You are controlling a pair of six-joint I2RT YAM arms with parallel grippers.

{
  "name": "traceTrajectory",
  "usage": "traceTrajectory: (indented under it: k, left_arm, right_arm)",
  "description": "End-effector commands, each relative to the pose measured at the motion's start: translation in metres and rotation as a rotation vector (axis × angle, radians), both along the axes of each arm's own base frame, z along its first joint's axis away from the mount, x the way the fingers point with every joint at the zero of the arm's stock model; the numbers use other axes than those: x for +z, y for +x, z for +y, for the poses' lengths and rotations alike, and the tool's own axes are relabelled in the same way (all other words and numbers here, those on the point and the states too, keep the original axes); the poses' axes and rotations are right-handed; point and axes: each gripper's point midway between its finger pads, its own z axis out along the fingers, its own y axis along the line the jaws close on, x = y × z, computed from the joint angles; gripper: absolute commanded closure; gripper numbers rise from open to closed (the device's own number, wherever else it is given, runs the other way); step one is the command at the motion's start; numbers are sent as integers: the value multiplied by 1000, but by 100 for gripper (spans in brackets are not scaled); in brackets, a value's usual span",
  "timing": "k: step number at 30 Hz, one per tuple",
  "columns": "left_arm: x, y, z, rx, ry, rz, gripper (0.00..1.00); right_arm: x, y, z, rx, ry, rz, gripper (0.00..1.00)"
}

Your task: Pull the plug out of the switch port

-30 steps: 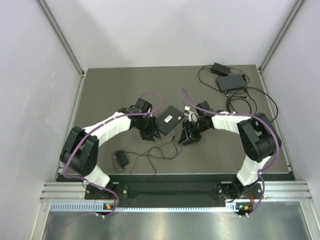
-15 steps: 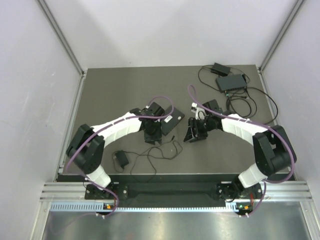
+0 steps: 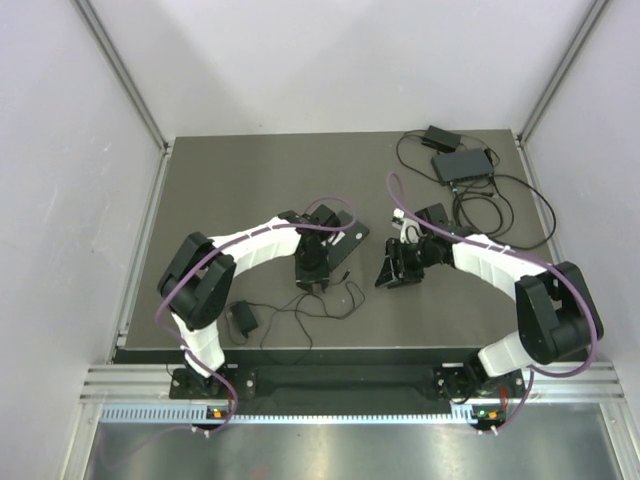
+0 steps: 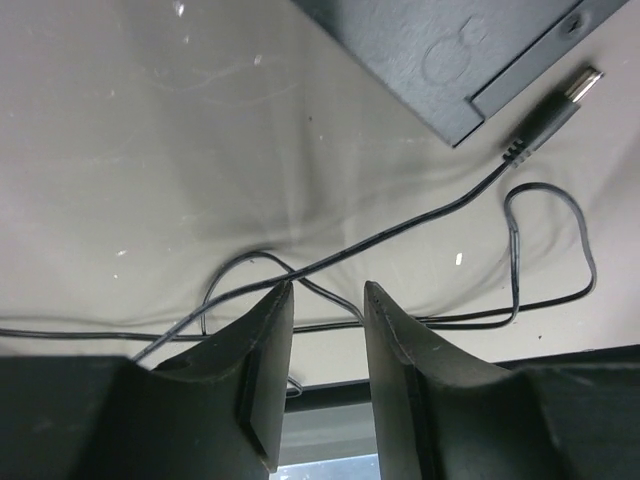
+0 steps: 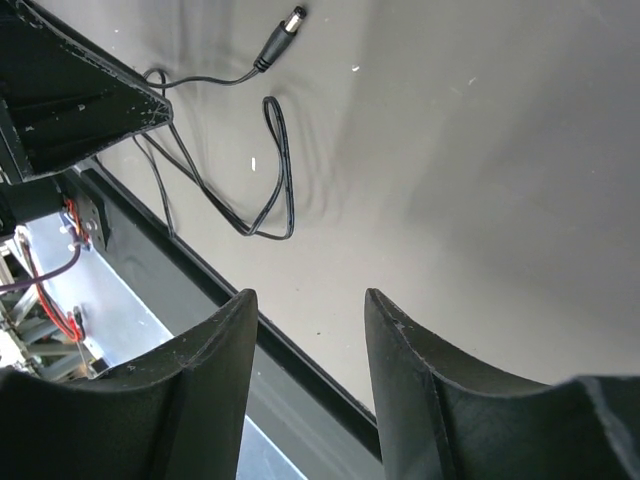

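Note:
The black switch lies flat mid-table; its corner shows in the left wrist view. The black barrel plug lies loose on the mat just off that corner, out of any port; it also shows in the right wrist view. Its thin cable loops toward the near edge. My left gripper is open and empty, over the cable beside the switch. My right gripper is open and empty, to the right of the switch.
A black power adapter lies at the near left on the cable's end. A second switch, a small adapter and tangled cables lie at the back right. The table's front edge is close below the right gripper.
My left arm has swung its elbow right, and its gripper has shifted slightly nearer along the switch. My right gripper has drawn back to the right, away from the switch.

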Motion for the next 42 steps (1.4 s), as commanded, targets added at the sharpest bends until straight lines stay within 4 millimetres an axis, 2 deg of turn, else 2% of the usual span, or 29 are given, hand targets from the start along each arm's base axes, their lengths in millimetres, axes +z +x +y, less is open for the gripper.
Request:
traceTrajectory:
  k: [1, 7, 14, 23, 28, 31, 32, 34, 36, 37, 38, 39, 40, 41, 42]
  left_arm:
    - [3, -9, -1, 16, 16, 40, 60]
    - [-11, -28, -4, 5, 29, 121, 64]
    - [-13, -26, -4, 7, 42, 106, 64]
    - [-13, -13, 14, 40, 120, 66, 85]
    - [-15, 6, 35, 113, 124, 83, 100]
    - [-12, 26, 60, 205, 122, 87, 100]
    - [-10, 38, 77, 266, 120, 90, 100]
    - [-3, 50, 95, 329, 116, 91, 100]
    - [3, 72, 130, 425, 150, 61, 100]
    - [13, 82, 140, 450, 156, 45, 100]
    - [17, 93, 163, 507, 185, 24, 100]
    - [23, 100, 174, 528, 200, 12, 100]
    - [37, 111, 183, 547, 210, -17, 100]
    - [43, 118, 204, 587, 247, -38, 100]
    - [50, 123, 214, 605, 262, -54, 100]
  right_arm:
    - [8, 2, -4, 8, 6, -55, 53]
    - [6, -1, -5, 14, 6, -46, 53]
    - [6, -2, -6, 14, 9, -46, 53]
    - [12, -1, -4, 22, 15, -53, 53]
    - [16, -1, -4, 14, 23, -57, 53]
    - [17, -2, -4, 7, 24, -57, 53]
    - [19, -3, -4, 6, 27, -63, 53]
    - [18, -4, -5, 5, 24, -62, 52]
    - [19, -4, -6, 1, 25, -69, 53]
    - [19, -5, -6, 2, 25, -67, 52]
    - [19, -5, -6, 1, 25, -65, 53]
    - [19, -5, -6, 2, 24, -64, 52]
    - [20, -5, -6, 1, 25, -65, 52]
    - [19, -6, -6, 1, 24, -62, 52]
    - [20, -5, -6, 0, 23, -64, 52]
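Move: Some 2 cm behind and 2 cm below the left fingertips lies the black cable, its plug already free of the switch and resting about 4 cm ahead and 8 cm right of that hand. The switch sits some 12 cm ahead and 6 cm right, the power adapter about 7 cm back and 18 cm left. From the idle right hand, that stretch of cable is roughly 18 cm left, 3 cm back and 6 cm down. Easing back and down about 2 cm onto the cable, the left hand shuts its fingers and pinches the strand where it crosses a loop. It then sweeps fast to the left and forward, some 17 cm left, dragging the cable away from the plug's old spot, turning about 30 degrees counter-clockwise and rising a few centimetres towards the end. ##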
